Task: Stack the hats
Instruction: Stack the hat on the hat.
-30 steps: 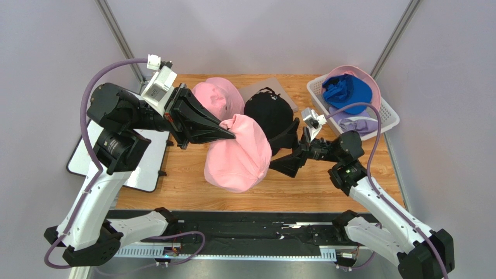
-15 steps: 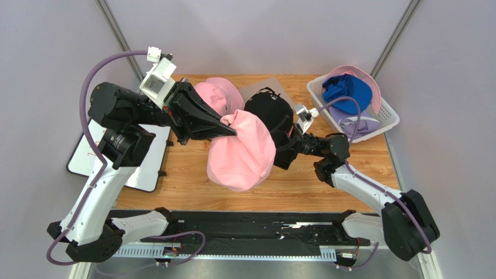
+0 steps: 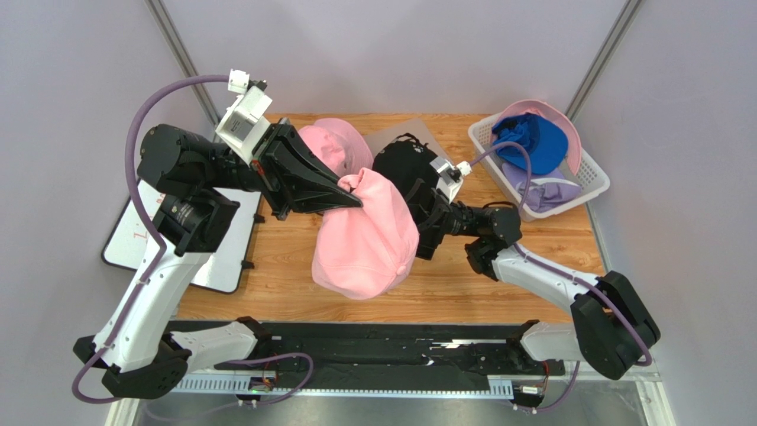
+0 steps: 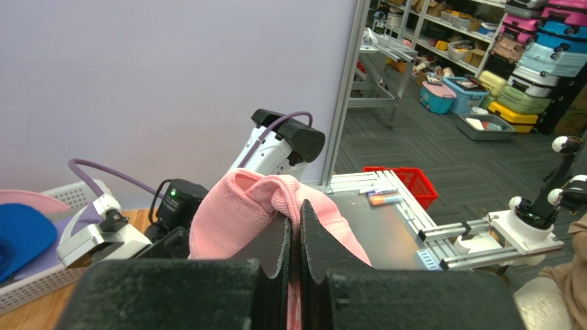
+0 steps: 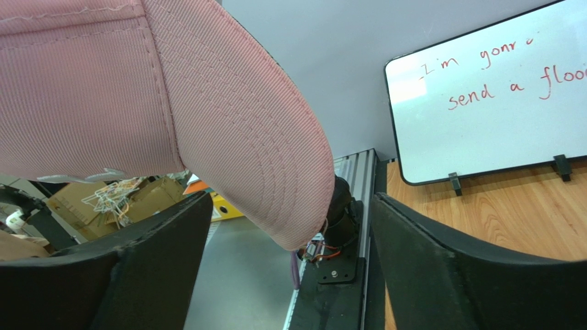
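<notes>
My left gripper (image 3: 355,202) is shut on a fold of a pink hat (image 3: 369,244) and holds it hanging above the middle of the table. In the left wrist view the ribbed pink fabric (image 4: 234,206) bunches over the shut left gripper (image 4: 297,206). My right gripper (image 3: 416,226) is open at the hat's right side. In the right wrist view the pink hat's brim (image 5: 172,89) hangs between the wide jaws of the right gripper (image 5: 293,206), touching neither. A black cap (image 3: 404,169) and a second pink hat (image 3: 324,146) lie on the table behind.
A white mesh basket (image 3: 595,182) at the back right holds a blue cap (image 3: 533,142), a lavender hat (image 3: 542,188) and a pink brim (image 3: 569,133). A whiteboard (image 3: 133,240) with red writing (image 5: 482,103) lies at the table's left edge.
My right gripper has moved left and up to the hanging pink hat, so the brim now sits between its jaws. The left gripper shifted slightly, still holding the hat.
</notes>
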`<state>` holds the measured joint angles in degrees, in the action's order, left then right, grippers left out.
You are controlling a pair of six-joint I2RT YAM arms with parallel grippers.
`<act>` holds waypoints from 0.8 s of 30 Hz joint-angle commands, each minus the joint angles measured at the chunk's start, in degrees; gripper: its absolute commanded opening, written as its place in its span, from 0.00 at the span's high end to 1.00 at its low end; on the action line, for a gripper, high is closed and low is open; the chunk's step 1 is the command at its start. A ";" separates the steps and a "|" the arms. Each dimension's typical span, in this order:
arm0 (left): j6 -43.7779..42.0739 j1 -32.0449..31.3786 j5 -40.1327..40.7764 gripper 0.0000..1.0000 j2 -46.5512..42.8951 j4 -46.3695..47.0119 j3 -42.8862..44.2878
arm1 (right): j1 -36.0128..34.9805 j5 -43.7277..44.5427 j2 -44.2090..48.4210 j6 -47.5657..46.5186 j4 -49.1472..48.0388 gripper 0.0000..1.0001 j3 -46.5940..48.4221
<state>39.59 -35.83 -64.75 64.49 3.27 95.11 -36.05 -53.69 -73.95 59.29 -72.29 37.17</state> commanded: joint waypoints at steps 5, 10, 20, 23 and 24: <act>-1.71 0.67 -1.25 1.00 0.99 2.36 1.04 | -1.21 0.96 2.58 2.76 -13.23 0.42 -1.47; -2.50 2.43 -1.78 1.00 2.04 2.00 -0.53 | -0.95 1.92 4.95 2.06 -12.17 0.79 -4.29; -7.84 9.47 -1.00 1.00 5.63 -6.46 -4.42 | 1.34 3.77 11.98 -0.13 -5.78 1.00 -9.74; -19.96 9.73 3.04 1.00 10.02 -22.26 2.25 | 1.42 5.52 15.06 -2.77 0.10 1.00 -10.97; -23.65 9.82 5.92 1.00 11.17 -24.95 5.40 | 1.51 6.14 15.85 -3.56 1.61 1.00 -11.41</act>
<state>30.24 -26.52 -64.79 71.55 -5.15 92.25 -34.98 -52.18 -61.91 60.29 -72.23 26.52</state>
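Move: My left hand holds the pink cap from above, its middle about 12 cm below that hand and 2 cm to the right. From my open right hand, the pink cap's middle is about 9 cm back, 5 cm left and 11 cm up, its brim reaching down between the fingers. Far below my left hand, some 36 cm, the stacked pink hat is about 32 cm ahead and 8 cm left, and the black cap 27 cm ahead and 11 cm right. I shut my right fingers on the hanging cap's rim beside the brim and pinch it, easing that hand about 3 cm back and 3 cm to the right. As they close, my left hand, keeping its grip, sets off forward about 10 cm and sinks some 6 cm, swinging its end of the cap out towards the stacked hats with a turn of roughly 15 degrees. ##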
